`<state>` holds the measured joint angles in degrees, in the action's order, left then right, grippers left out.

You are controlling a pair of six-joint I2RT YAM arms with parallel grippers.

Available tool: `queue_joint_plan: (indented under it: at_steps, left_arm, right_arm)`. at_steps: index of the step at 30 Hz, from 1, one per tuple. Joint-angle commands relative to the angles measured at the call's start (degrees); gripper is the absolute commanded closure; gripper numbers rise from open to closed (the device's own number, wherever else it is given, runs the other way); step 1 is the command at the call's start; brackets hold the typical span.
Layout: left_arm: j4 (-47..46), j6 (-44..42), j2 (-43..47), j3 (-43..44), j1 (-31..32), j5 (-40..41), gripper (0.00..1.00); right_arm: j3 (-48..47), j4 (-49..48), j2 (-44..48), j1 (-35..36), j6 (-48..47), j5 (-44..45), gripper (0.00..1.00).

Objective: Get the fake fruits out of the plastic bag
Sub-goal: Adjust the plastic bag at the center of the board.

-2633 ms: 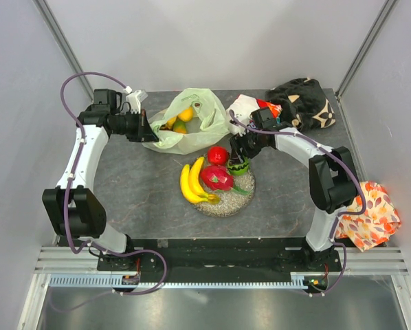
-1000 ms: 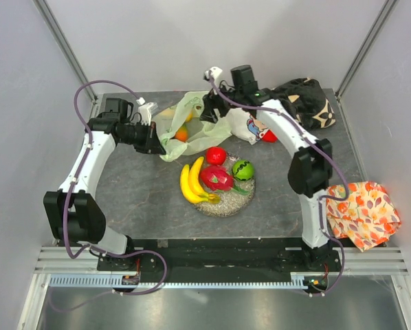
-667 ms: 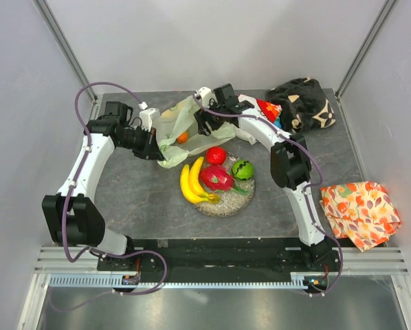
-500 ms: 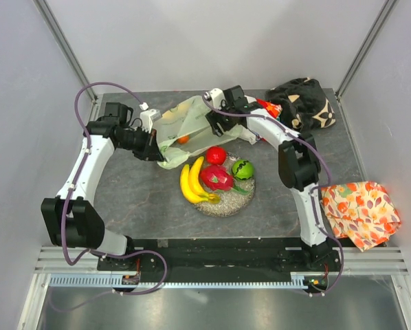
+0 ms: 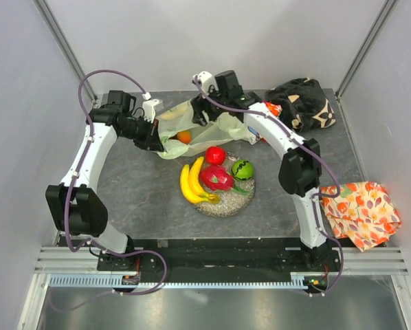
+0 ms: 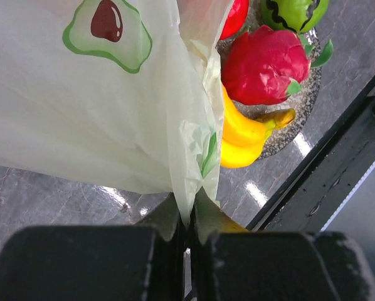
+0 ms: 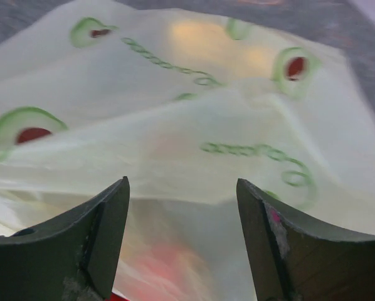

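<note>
The pale green plastic bag (image 5: 209,129) lies at the back of the table with an orange fruit (image 5: 183,137) showing at its mouth. My left gripper (image 5: 154,135) is shut on the bag's edge (image 6: 194,182), which hangs pinched between its fingers. My right gripper (image 5: 199,114) hovers open over the bag's rear side, with bag film (image 7: 175,94) below its tips (image 7: 182,188) and nothing held. Bananas (image 5: 191,181), a dragon fruit (image 5: 217,177), an apple (image 5: 216,155) and a small striped watermelon rest on the round dish (image 5: 234,204).
A black patterned cloth (image 5: 302,103) sits at the back right. An orange leaf-patterned cloth (image 5: 360,213) hangs at the right edge. A white printed cloth (image 5: 266,110) lies under the right arm. Grey walls close in on three sides.
My right gripper has swung left and back over the bag, staying open. My left gripper has held the bag's edge nearly in place, still shut on it.
</note>
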<state>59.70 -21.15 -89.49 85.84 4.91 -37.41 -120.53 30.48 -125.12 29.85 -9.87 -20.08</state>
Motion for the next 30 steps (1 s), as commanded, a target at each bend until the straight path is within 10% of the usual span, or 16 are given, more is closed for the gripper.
queue_joint_plan:
  at_steps: [1, 17, 30]
  left_arm:
    - [-0.1, 3.2, 0.3, 1.9, 0.2, 0.4, 0.98]
    - [-3.9, 6.5, 4.0, -5.6, 0.1, 5.8, 0.98]
    - [-6.7, 12.5, 0.1, 1.1, 0.1, 1.9, 0.98]
  right_arm:
    - [-3.2, 1.8, -5.0, 2.6, 9.9, -7.1, 0.26]
    - [-0.3, -0.2, -1.4, 4.9, 12.5, -3.4, 0.28]
    - [15.2, -1.6, 8.3, 5.0, 11.2, -16.8, 0.5]
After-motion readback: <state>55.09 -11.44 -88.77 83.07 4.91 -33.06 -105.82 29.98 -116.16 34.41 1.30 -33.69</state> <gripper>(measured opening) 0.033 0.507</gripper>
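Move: My open right hand hovers over the plastic bag, whose middle is about 4 cm back and some 10 below. From this hand, the orange fruit inside lies about 7 cm back and 8 left, and the red fruit on the plate 15 back and 5 right, both about 16 down. My left hand already grips the bag's left corner; the bag's middle is roughly 7 cm ahead, 18 right and 12 below it. I sweep my right hand some 5 cm left, back and down over the bag, then draw it back another 6 cm while rising as much again, towards the bag's near rim and the red fruit, fingers tipping down about 15 degrees and closing partway. My left hand keeps its pinch on the corner, dipping about 3 cm and slightly back before coming most of the way up again. ##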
